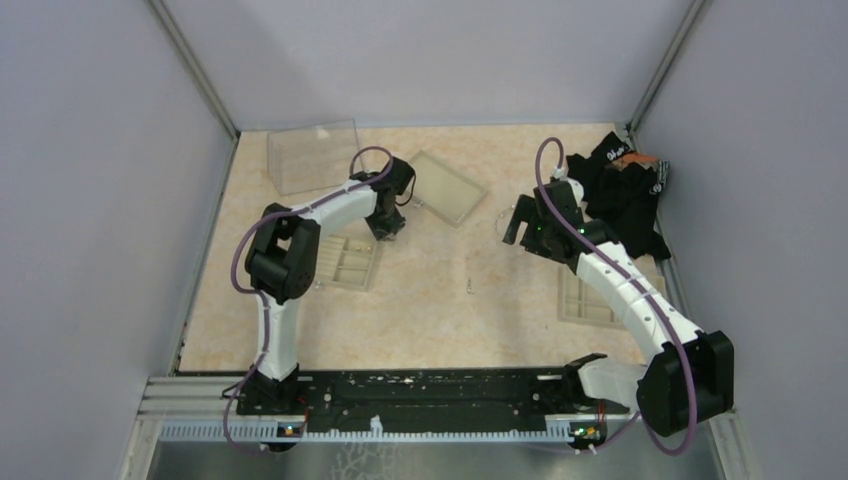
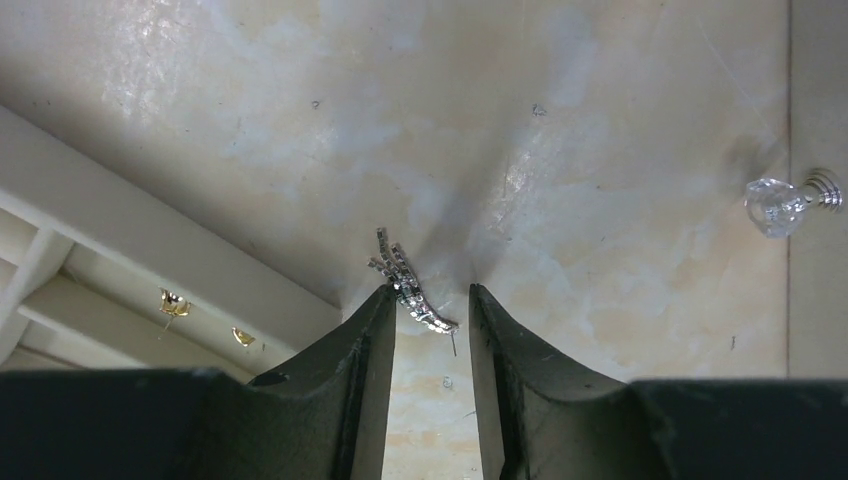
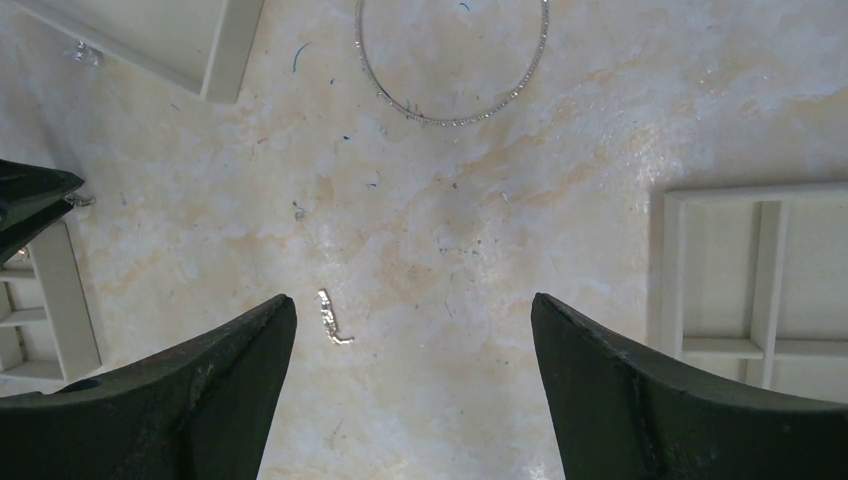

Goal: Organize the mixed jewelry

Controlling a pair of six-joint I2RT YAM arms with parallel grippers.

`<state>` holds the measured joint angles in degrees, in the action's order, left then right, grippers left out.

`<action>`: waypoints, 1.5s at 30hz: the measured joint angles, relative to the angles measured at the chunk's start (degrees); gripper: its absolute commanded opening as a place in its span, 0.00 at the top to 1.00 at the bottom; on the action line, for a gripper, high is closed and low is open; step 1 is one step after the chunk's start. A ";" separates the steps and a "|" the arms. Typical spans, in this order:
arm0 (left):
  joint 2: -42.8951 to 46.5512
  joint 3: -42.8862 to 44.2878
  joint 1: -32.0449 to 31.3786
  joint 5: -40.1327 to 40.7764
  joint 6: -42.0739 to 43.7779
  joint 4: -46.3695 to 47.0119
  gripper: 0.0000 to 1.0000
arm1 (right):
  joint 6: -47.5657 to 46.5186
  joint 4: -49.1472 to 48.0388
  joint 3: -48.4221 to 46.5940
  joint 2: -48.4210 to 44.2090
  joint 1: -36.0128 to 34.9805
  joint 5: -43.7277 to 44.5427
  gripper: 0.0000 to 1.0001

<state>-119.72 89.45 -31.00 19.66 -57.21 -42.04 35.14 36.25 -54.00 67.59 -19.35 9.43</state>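
A sparkly silvery earring [image 2: 410, 288] lies on the table between my left gripper's [image 2: 431, 293] fingertips. It touches the left finger [image 2: 375, 330], and a gap shows beside the right one. The jaws stand narrow, apart. From above, this gripper [image 1: 385, 228] is down at the table beside a beige tray [image 1: 345, 262]. My right gripper [image 3: 412, 298] hangs open and empty above the table. A thin silvery loop [image 3: 460, 122] lies beyond it, and a small bent silver piece [image 3: 332, 320] lies near its left fingertip. That piece [image 1: 468, 283] is a speck in the top view.
A clear crystal knob juts out right of the left gripper. Two gold pieces [image 2: 172, 303] sit in the tray's compartments. Another compartmented tray [image 1: 585, 300] lies under the right arm, a flat tray [image 1: 447, 187] and clear lid [image 1: 312, 155] at the back, black cloth [image 1: 625, 190] back right.
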 measured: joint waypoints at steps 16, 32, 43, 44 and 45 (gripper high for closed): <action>-0.15 -0.02 -1.11 -2.73 5.99 1.95 1.00 | 0.09 0.96 -0.11 0.00 0.00 1.27 0.10; 1.44 -4.31 -13.46 -22.60 24.72 9.53 1.00 | 0.63 8.04 -4.22 -5.18 4.90 3.39 0.11; 1.44 -4.52 -14.25 -33.07 30.95 11.67 1.00 | 2.56 6.51 -4.48 -5.38 4.90 -1.22 0.13; 1.44 -4.52 -14.25 -33.35 30.99 11.82 1.00 | 2.64 6.36 -4.00 -5.51 4.90 -1.66 0.13; 1.44 -4.52 -14.25 -33.64 31.06 11.96 1.00 | 2.75 6.16 -2.97 -5.84 4.90 -2.25 0.14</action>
<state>-118.28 84.93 -45.25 -13.98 -26.15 -30.09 37.89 42.41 -56.97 61.76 -14.46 7.18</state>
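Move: The sparkling earring I'm after lies right between my left fingertips, about 1 cm below the hand point, on the table. At about that height, the compartment tray is centred some 15 cm to the left and 7 cm back, the knobbed tray about 15 cm ahead and 12 cm right. The matching earring lies about 20 cm right and 14 cm back. From my right hand the first earring is some 28 cm left, 10 cm ahead and 12 cm down. I shut my half-open left fingers on the earring and pinch it, then sweep it right and back, about 20 cm in all and skimming the table, towards its match, turning the hand some 55 degrees clockwise. Meanwhile my empty, open right hand shifts about 4 cm right and rises about 4 cm, then eases partway back left and sinks slightly. ##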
